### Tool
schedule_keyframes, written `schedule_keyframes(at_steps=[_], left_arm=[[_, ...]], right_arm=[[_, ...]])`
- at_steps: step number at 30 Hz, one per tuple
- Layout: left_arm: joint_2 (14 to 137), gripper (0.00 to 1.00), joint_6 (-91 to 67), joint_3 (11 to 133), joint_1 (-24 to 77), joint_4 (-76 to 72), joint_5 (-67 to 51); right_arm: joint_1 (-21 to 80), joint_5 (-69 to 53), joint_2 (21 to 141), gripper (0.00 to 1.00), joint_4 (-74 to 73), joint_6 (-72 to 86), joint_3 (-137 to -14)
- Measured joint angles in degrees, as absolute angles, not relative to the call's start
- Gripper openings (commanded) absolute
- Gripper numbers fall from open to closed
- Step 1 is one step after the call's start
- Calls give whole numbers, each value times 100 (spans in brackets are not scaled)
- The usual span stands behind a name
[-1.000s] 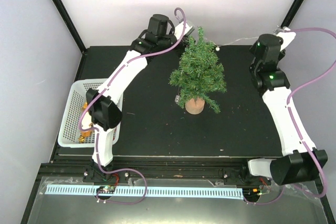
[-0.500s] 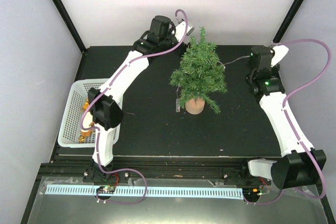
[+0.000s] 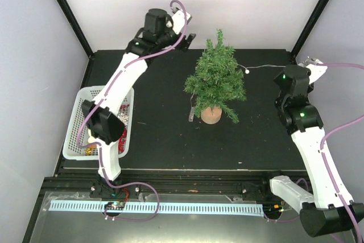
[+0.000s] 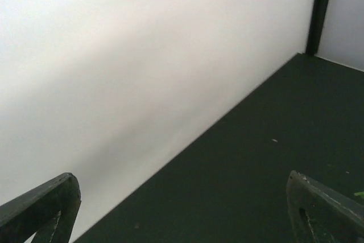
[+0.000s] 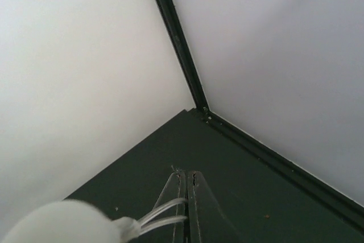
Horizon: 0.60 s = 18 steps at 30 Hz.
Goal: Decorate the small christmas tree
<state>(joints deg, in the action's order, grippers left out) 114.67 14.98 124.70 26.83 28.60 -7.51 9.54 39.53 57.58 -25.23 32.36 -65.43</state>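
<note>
The small christmas tree (image 3: 216, 78) stands upright on its tan stump (image 3: 211, 114) in the middle of the black table. A thin light-string wire (image 3: 273, 66) with a white bulb (image 3: 247, 71) runs from the tree's right side to my right gripper (image 3: 310, 62). In the right wrist view that gripper (image 5: 187, 176) is shut on the wire (image 5: 162, 215), and a blurred white bulb (image 5: 57, 223) hangs close to the lens. My left gripper (image 3: 187, 37) hovers by the back wall, left of the treetop. It (image 4: 181, 180) is wide open and holds nothing.
A white basket (image 3: 77, 119) with ornaments sits at the table's left edge under the left arm. A small pale piece (image 3: 192, 110) lies on the table just left of the stump. White walls and black frame posts (image 5: 176, 38) close off the back corners.
My left gripper opened and drew back left from the treetop. The right arm swung toward the tree, then out to the right, still shut on the wire.
</note>
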Motion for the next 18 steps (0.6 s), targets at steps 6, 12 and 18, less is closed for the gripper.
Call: schedule_keyframes(at_steps=[6,12,18], left_arm=[[10519,99,1699,12184,2545,2917,-650],[9362,99,1992,11852,2565,3218,-1129],[8178,96,2504,11006,2902,3951,-2521]], right_arm=[[1544,4099,5419,1,-2952,3273,-6440],[2139,4195,5096,1,-3496,3299,-6147],[3299,4211,4751,1,-4145,3433,-6368]])
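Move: The tree's middle lies some 26 cm to the right hand's left, 4 cm farther out and 15 cm lower; that hand holds the free end of the light string, which runs from the tree. The battery box is about 35 cm to its left, 1 cm farther out and 30 cm down. From the empty left hand, the tree is roughly 15 cm back, 11 cm to the right and 16 cm below. Sweeping left about 9 cm and back some 6 cm, sinking slightly, the right hand keeps the string pinched and brings it towards the tree's near right side, turning counter-clockwise about 20 degrees. The left hand, wide open, first rises, then swings back about 20 cm from beyond the tree to beside its left, ending 12 cm higher and turned clockwise to face it. ##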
